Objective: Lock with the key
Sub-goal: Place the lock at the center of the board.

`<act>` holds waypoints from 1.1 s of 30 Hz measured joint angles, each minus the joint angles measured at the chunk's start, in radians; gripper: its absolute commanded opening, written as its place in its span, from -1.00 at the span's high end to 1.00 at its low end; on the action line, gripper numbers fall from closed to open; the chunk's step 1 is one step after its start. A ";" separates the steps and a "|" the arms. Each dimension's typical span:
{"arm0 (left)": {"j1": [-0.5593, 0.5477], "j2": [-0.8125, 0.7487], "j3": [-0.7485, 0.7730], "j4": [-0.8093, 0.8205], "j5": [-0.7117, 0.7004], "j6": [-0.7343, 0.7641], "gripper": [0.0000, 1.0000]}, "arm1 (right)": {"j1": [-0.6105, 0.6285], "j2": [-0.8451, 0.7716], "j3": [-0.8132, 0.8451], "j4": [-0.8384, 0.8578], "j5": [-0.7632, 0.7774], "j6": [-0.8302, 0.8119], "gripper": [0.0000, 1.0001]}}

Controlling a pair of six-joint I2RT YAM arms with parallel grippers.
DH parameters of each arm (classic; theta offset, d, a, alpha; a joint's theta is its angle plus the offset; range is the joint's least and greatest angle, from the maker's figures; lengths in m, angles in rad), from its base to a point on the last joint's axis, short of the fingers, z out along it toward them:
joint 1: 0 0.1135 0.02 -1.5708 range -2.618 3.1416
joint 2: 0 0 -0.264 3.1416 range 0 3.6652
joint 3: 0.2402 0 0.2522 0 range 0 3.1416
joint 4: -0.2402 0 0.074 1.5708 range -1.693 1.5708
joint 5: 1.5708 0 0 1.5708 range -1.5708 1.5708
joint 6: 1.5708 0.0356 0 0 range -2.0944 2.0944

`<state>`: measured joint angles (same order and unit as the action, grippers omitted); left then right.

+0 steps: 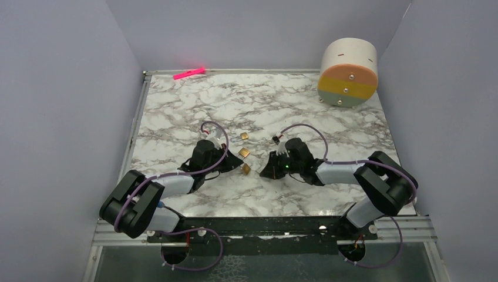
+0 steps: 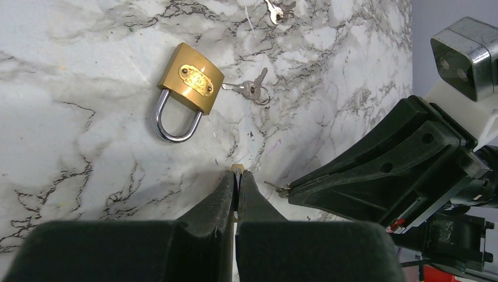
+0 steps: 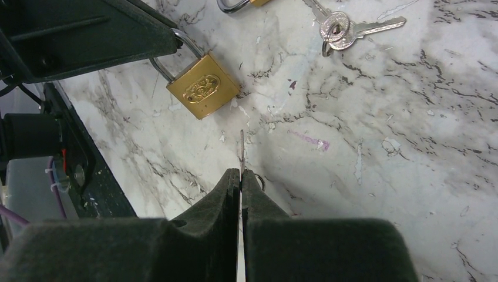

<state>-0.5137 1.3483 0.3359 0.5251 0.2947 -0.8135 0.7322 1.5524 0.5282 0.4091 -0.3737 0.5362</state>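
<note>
My left gripper is shut on a small brass padlock. Its fingers clamp the silver shackle and the brass body sticks out past the tips. My right gripper is shut on the key, a thin silver blade that pokes out edge-on beyond the fingertips, with a small ring beside it. The key's tip points toward the held padlock and stops a short way from it, not touching. In the top view both grippers face each other mid-table with the padlock between them.
A second brass padlock lies flat on the marble table, with a ringed pair of keys beside it. A third padlock lies farther back. A banded cylinder stands at the back right, and a pink object lies at the back edge.
</note>
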 measured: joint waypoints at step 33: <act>-0.058 -0.031 0.015 -0.091 -0.039 0.048 -0.07 | 0.028 -0.055 0.057 -0.092 0.118 -0.067 0.11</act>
<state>-0.5716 1.3178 0.3511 0.4343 0.2562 -0.7658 0.7601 1.4979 0.5850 0.3168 -0.2558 0.4694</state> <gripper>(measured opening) 0.525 0.388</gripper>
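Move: Back of the left hand by about 3 cm, 2 cm right and 5 cm below is the bare board spot for the lock it holds. Another open padlock lies some 4 cm ahead of that hand and 1 cm right, 5 cm down, and a third about 9 cm ahead, 1 cm right, equally low. The right hand's key goes to the board about 2 cm left, level fore and aft, 3 cm down; the held lock's body is about 4 cm left and 1 cm ahead. Easing about 2 cm back and to the right, slightly down, the left hand brings the lock onto the board and opens half-way to let go of the shackle, drifting a little back left and forward at the very end. The right hand sinks about 1 cm, opening gradually to release its key, then draws away forward and up some 3 cm, tilting its fingers upward a bit. ##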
